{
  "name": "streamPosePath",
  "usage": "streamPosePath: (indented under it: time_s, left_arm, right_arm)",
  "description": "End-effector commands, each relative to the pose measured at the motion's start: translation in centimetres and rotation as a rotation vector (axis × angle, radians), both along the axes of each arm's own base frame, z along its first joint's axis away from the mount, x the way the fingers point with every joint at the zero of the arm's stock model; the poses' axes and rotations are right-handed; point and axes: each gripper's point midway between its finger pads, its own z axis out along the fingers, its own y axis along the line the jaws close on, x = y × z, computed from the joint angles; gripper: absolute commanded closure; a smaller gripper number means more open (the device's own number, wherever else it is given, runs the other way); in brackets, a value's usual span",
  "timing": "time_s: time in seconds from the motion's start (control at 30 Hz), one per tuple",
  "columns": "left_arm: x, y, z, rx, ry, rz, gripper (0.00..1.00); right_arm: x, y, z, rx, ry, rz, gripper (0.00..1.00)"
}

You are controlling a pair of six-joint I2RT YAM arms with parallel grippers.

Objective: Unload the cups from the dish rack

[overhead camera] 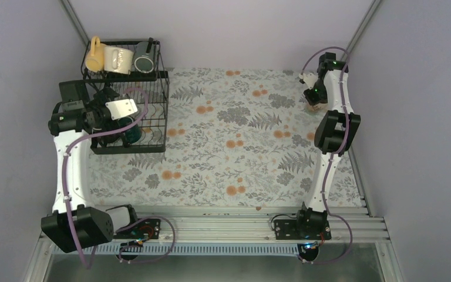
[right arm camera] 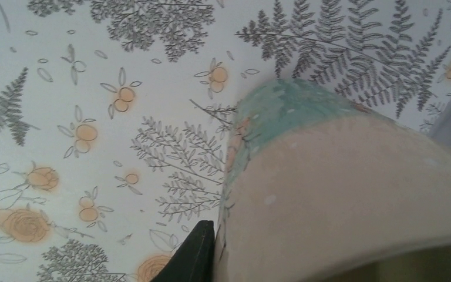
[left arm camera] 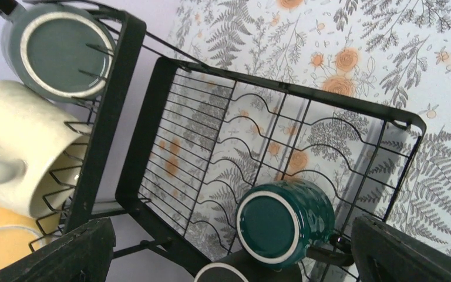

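The black wire dish rack stands at the far left. Its upper shelf holds a yellow cup, a cream lettered cup and a dark grey cup. A dark green cup lies in the lower tray against a black cup. My left gripper hovers open above those two, touching nothing. At the far right my right gripper is shut on the wall of a beige cup; one black finger presses its outside. Whether its base touches the cloth I cannot tell.
A floral cloth covers the table between the rack and the right arm. Grey walls close in on both sides, the right one close by the beige cup. The arm bases sit on a metal rail at the near edge.
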Motion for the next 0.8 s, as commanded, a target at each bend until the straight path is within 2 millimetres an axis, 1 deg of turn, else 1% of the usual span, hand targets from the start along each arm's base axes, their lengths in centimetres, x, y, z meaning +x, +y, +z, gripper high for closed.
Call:
streamPosePath:
  time_s: [0.0,0.03,0.17,0.23,0.33,0.4,0.43,0.5,0.57,0.7,0.77]
  left_arm:
    - [-0.5,-0.2,1.1,-0.024,-0.031,-0.070,0.00]
    - [-0.5,0.0,1.0,-0.028,-0.030,-0.070,0.00]
    - [-0.4,0.4,1.1,-0.041,-0.032,-0.057,0.00]
    - [-0.3,0.6,1.3,-0.049,-0.041,-0.042,0.00]
    - [-0.2,1.1,1.8,-0.059,-0.054,-0.016,0.00]
    - [-0.1,1.4,1.9,-0.064,-0.056,0.001,0.00]
    - [-0.1,1.5,1.9,-0.067,-0.055,0.007,0.00]
    - [-0.2,1.8,1.6,-0.067,-0.048,0.019,0.00]
    - [-0.2,2.0,1.2,-0.069,-0.038,0.033,0.00]
    - [-0.5,2.4,0.1,-0.068,-0.004,0.059,0.00]
    - [-0.5,2.7,-0.4,-0.076,0.018,0.089,0.00]
  right_arm:
    - [0.7,-1.1,0.6,-0.032,-0.039,0.002,0.84]
    - [0.8,-1.2,0.5,-0.034,-0.042,0.000,0.80]
    - [1.3,-1.4,1.4,-0.047,-0.077,-0.004,0.55]
    - [1.7,-1.5,2.5,-0.056,-0.116,-0.008,0.44]
    - [2.0,-1.3,4.6,-0.071,-0.183,-0.006,0.33]
    - [2.0,-0.7,6.1,-0.069,-0.221,0.000,0.26]
    - [1.9,-0.4,6.3,-0.068,-0.228,0.005,0.23]
    - [1.7,0.5,7.1,-0.065,-0.249,0.020,0.11]
    - [1.4,1.7,7.4,-0.056,-0.255,0.036,0.05]
    - [0.7,4.7,8.2,-0.053,-0.286,0.083,0.00]
    - [0.5,6.6,9.1,-0.059,-0.316,0.114,0.00]
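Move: The right hand still pinches the left wall of the shell-patterned cup; the cup's middle is about 4 cm to its right, 1 cm back and 4 cm below. The left hand hangs open over the rack: the green mug is roughly 7 cm ahead, 3 cm left and 18 cm down. The dark mug stands some 10 cm left of the green mug and 1 cm farther out; the cream mug on the upper tier is about 25 cm ahead of the hand, 4 cm left, level with it. Easing forward about 1.5 cm at nearly the same height, the right hand opens its fingers wide and lets go of the shell-patterned cup's wall, then lifts some 7 cm and slides about 3.5 cm left, away from the cup, its fingertips tilting forward. Meanwhile the left hand, still wide open, drifts a couple of centimetres left above the rack's mugs without sinking, touching none of them. ##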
